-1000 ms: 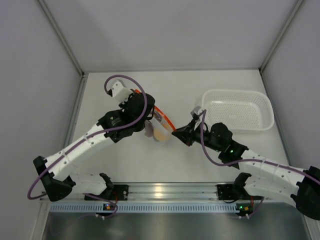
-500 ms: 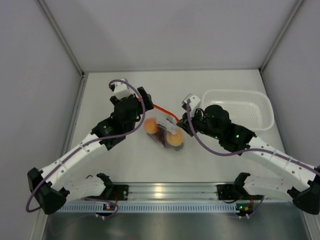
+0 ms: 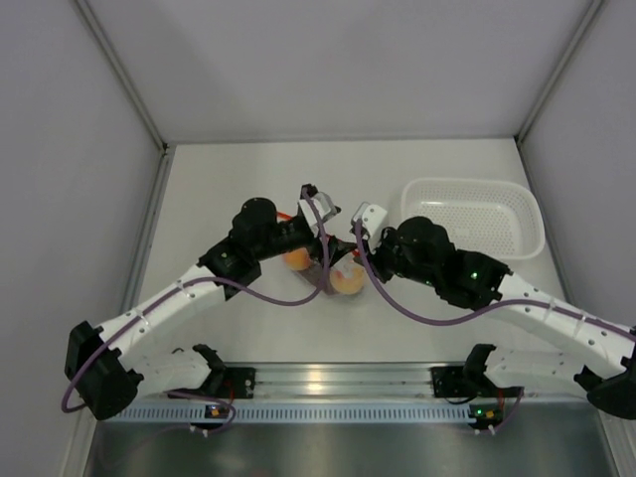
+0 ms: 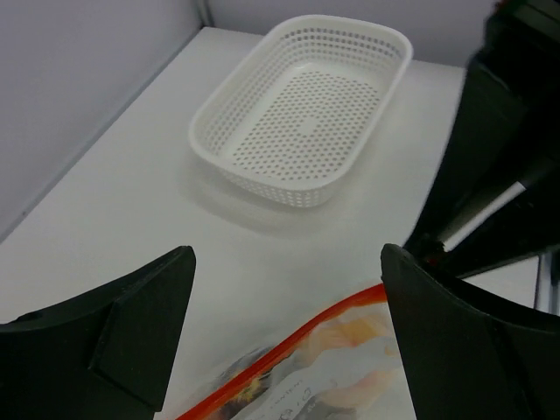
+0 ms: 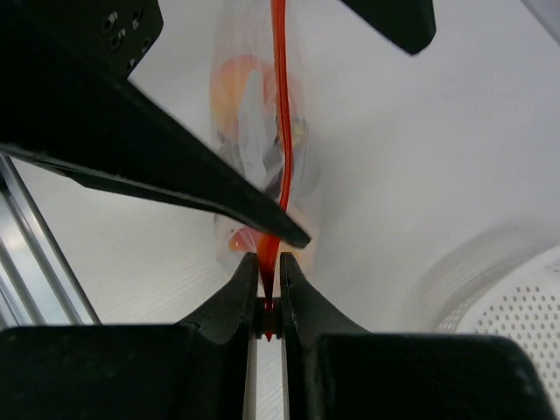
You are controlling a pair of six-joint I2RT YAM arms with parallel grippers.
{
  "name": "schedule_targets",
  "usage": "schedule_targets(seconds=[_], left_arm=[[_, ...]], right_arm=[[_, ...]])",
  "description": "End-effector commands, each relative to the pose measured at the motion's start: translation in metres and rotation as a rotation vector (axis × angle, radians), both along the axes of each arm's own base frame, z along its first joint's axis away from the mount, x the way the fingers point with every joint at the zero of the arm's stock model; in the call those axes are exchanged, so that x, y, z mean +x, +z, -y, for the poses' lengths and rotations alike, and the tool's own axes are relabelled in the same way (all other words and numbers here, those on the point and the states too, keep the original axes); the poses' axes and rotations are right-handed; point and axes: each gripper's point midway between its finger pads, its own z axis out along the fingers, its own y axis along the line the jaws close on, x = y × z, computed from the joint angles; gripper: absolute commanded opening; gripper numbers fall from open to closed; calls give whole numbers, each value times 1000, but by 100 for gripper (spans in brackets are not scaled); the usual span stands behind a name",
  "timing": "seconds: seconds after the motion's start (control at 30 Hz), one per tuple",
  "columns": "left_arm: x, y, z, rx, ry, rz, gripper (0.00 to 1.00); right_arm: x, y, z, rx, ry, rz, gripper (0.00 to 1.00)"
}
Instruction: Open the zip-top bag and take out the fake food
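Note:
The zip-top bag (image 3: 336,266) hangs at mid-table with its red zip strip (image 5: 279,105) running away from my right gripper (image 5: 269,260), which is shut on the near end of that strip. Fake food shows through the plastic: one orange fruit (image 3: 296,260) and another (image 3: 348,282). My left gripper (image 4: 287,255) is open wide just above the bag (image 4: 350,367), its fingers (image 4: 131,332) standing on either side of the zip strip (image 4: 297,346) without touching it. In the top view the left gripper (image 3: 320,238) and the right gripper (image 3: 348,244) nearly meet over the bag.
A white perforated basket (image 3: 475,217) stands at the right back of the table, close behind my right arm; the left wrist view shows this basket (image 4: 306,114) too. Grey walls close in the table on three sides.
My left gripper has opened and let go of the bag, then swung right so its fingers straddle the zip strip. The right gripper has kept its hold and shifted slightly left.

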Motion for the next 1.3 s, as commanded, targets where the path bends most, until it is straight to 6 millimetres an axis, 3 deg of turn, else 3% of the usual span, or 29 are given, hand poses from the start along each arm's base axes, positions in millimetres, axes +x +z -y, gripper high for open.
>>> schedule_targets(seconds=[0.0,0.03,0.17,0.27,0.37,0.47,0.5,0.53,0.63,0.7,0.73,0.77,0.83,0.87,0.9,0.93,0.97,1.03,1.27], left_arm=[[-35,21,18,29,-309,196,91],[-45,6,18,66,-382,130,90],[-52,-7,7,121,-513,45,83],[-33,-16,1,152,-452,29,83],[-30,-24,1,170,-444,-1,82],[-30,-27,1,175,-444,-8,70],[-30,-27,1,174,-445,-7,43],[-30,-27,1,176,-444,-7,28],[-28,-25,1,174,-429,-9,0],[-27,-23,0,172,-416,-16,0],[-27,-22,0,172,-411,-15,0],[-28,-20,0,168,-411,-11,0],[-30,-17,-2,163,-411,-2,0],[-32,-14,-3,159,-413,2,0],[-34,-10,-4,152,-416,12,0],[-36,-7,-4,148,-421,18,0],[-39,-5,-5,141,-427,19,0],[-44,4,-6,127,-440,38,0],[-65,34,-6,68,-530,75,0]], right_arm=[[-5,31,0,85,6,88,0],[-6,34,2,97,5,97,0],[-3,37,8,99,-22,119,0],[-4,40,8,113,-14,133,0],[-6,42,6,126,3,144,0],[-7,44,6,134,7,151,0],[-7,45,5,138,15,153,0],[-8,44,4,140,19,153,0],[-9,46,3,164,21,161,0],[-9,48,3,195,22,175,1],[-9,49,4,212,16,178,10],[-11,40,4,219,15,167,29],[-13,50,9,285,4,195,40],[-13,41,13,294,-19,188,48],[-12,42,17,316,-35,197,50],[-15,56,23,383,-45,229,53],[-17,46,25,394,-46,223,56],[-24,57,32,471,-36,249,57],[-38,61,30,589,22,255,57]])
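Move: The left hand, wide open, hovers over the raised bag's orange zip strip; the stretch to pinch lies about 4 cm below and 2 cm back, level sideways. In the bag, some 17 cm below this hand, the yellow-orange fruit hangs roughly 5 cm back and 3 cm right, the peach 1 cm back and 10 cm left. The right hand already pinches the strip near its right end; the left's spot lies about 5 cm left, 2 cm forward and 1 cm lower. The left hand sinks about 4.5 cm and draws back some 3 cm onto the zip strip, turning clockwise about 20 degrees until its fingers point almost straight right, shuts on the strip inboard of the right hand's pinch, then lifts a little and eases farther back. The right hand keeps its pinch, easing slightly up and right, until the left has closed; then it opens a bit over halfway and backs off right, back and up by about 2 to 2.5 cm each way, its fingers tipping upward. ##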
